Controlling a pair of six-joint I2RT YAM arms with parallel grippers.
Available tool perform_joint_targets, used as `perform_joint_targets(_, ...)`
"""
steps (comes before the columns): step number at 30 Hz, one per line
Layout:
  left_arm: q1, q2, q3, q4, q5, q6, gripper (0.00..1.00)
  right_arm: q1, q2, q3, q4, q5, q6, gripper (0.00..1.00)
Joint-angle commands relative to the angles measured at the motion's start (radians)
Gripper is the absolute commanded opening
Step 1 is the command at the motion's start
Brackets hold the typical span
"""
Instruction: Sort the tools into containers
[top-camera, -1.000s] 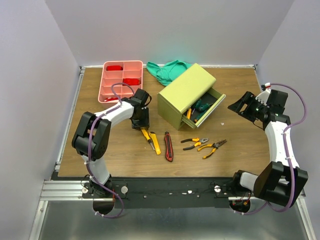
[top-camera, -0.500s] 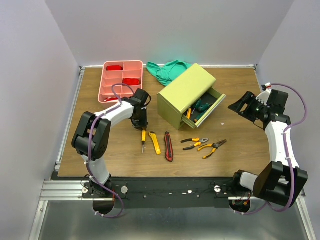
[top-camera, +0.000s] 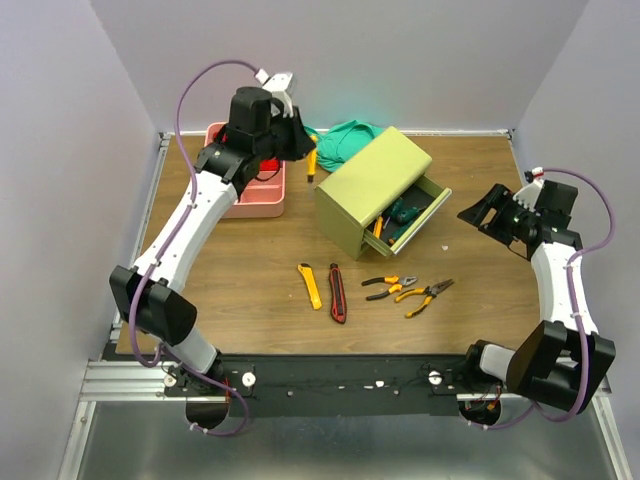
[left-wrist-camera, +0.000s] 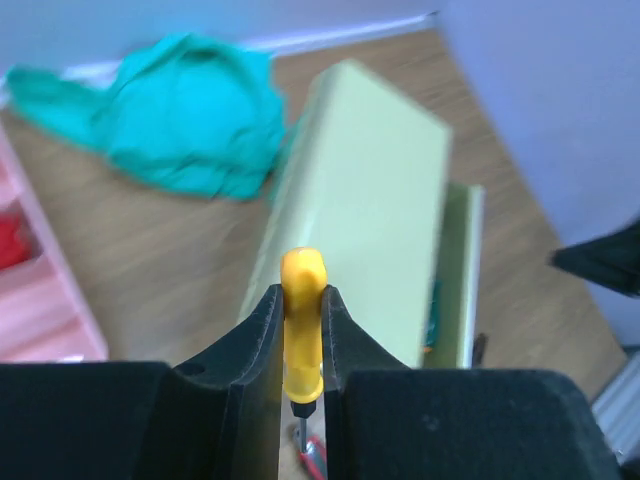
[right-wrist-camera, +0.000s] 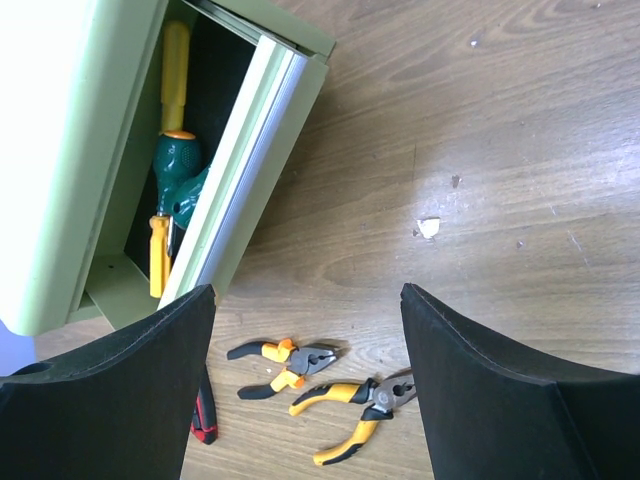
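My left gripper (top-camera: 308, 150) is raised high at the back, shut on a yellow-handled screwdriver (left-wrist-camera: 301, 335), between the pink tray (top-camera: 240, 200) and the olive-green chest (top-camera: 372, 185). The chest's drawer (top-camera: 415, 218) is open and holds green- and yellow-handled screwdrivers (right-wrist-camera: 176, 180). A yellow utility knife (top-camera: 311, 285), a red-black utility knife (top-camera: 337, 292) and two pliers (top-camera: 408, 290) lie on the table in front. My right gripper (top-camera: 485, 212) is open and empty, right of the drawer; the pliers (right-wrist-camera: 330, 375) show below it.
A green cloth (top-camera: 338, 140) lies bunched at the back behind the chest. The pink tray holds red items in its compartments. Walls close in the table on three sides.
My left gripper has lifted the yellow-handled screwdriver off the table near the knives and swung it up and back toward the chest and cloth. The right arm has not moved.
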Motion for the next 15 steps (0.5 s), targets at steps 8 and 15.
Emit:
perform_joint_targets(8, -0.321, 0.252, 0.317, 0.099, 0.379, 0.265, 0.00, -0.006, 0.014, 0.026, 0.006, 0.001, 0.003, 0.82)
perform_joint_targets(15, -0.395, 0.382, 0.388, 0.091, 0.284, 0.322, 0.00, -0.009, -0.020, -0.016, -0.002, 0.001, 0.000, 0.82)
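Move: The left hand already holds the yellow screwdriver high up; the open drawer lies about 26 cm to its right, level with it fore and aft, and some 27 cm below. The green cabinet's middle is about 17 cm right and 5 cm ahead, 24 cm below; the red knife lies 18 cm back and 8 cm right, on the table. From the right hand, the drawer is some 8 cm ahead, 13 cm left and 13 cm below. The left hand carries the screwdriver some 22 cm right and 9 back towards the open drawer, turning clockwise about 45 degrees. ##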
